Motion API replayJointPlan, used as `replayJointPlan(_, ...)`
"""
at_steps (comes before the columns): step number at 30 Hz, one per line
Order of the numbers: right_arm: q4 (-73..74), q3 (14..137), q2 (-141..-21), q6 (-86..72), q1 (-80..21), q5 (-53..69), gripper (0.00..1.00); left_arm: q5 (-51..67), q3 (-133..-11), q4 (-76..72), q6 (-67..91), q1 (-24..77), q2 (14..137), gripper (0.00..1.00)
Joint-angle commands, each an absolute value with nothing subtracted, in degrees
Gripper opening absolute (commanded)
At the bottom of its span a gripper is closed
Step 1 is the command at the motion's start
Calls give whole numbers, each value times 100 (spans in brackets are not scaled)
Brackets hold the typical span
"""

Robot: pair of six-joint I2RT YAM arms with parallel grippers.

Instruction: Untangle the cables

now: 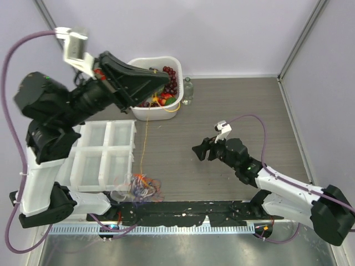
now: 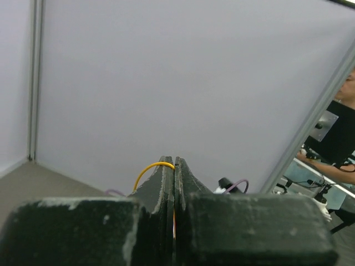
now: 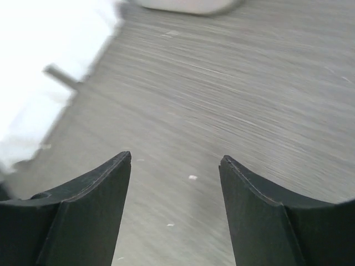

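The cables lie in a small tangle of orange, red, purple and blue wires near the table's front edge. One thin orange cable rises out of it as a taut line up to my left gripper. That gripper is raised high over the white basin and is shut on the cable. In the left wrist view the orange cable arcs out from the pinched fingertips of the left gripper. My right gripper hovers low over the mid table, right of the line, open. Only bare tabletop shows between the tips of the right gripper.
A white basin of red fruit stands at the back, with a small glass jar beside it. A clear compartment tray lies at the left, and its blurred edge shows in the right wrist view. A black strip runs along the near edge.
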State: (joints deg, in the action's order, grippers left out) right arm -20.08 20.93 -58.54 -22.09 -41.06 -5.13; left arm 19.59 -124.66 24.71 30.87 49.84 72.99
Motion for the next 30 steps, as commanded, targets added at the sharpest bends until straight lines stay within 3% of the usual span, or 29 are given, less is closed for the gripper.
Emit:
replayJointPlan(1, -1039, 3083, -5230, -1802, -4324, 991, 71, 1776, -11788, 2584, 2971, 4983, 7366, 0)
replayJointPlan(5, -686, 3479, -5221, -1819, -4385, 1932, 70, 1609, -11225, 2584, 2857, 4992, 7216, 0)
replayJointPlan(10, -694, 3446, -5002, -1819, -4544, 2004, 71, 1293, -10618, 2461, 2760, 4983, 7066, 0)
replayJointPlan(14, -870, 3322, -4930, -1872, -4544, 1460, 72, 1213, -10477, 2435, 2698, 4983, 7180, 0)
replayJointPlan(21, 158, 3691, -4843, -1828, -4544, -902, 72, 1353, -10424, 2277, 2768, 4983, 7426, 0)
replayJointPlan(30, -517, 3928, -5000, -1652, -4553, -766, 72, 1582, -10476, 1881, 2953, 4983, 7708, 0)
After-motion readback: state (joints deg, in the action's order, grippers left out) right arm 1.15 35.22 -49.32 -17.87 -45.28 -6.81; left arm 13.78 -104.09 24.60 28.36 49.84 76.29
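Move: My shut left fingers still hold the yellow cable high up; the tangle hangs from it, swung out about 10 cm to the left, 9 cm back and some 35 cm below that hand. From my empty, open right hand the tangle is roughly 20 cm back, 21 cm left and 15 cm higher. Counted from the right hand, the fruit box stands about 24 cm ahead and 22 cm left, the white tray level with it and 43 cm left, both a little lower. I lower my left hand about 15 cm while carrying it forward and right, keeping the yellow cable pinched and tipping the wrist some 20 degrees, to bring the hanging tangle down by my right hand. My open right hand rises about 10 cm while drawing back and left and turning some 25 degrees counter-clockwise, then swings forward and right again, turning back, and ends close to the tangle; contact can't be seen. ##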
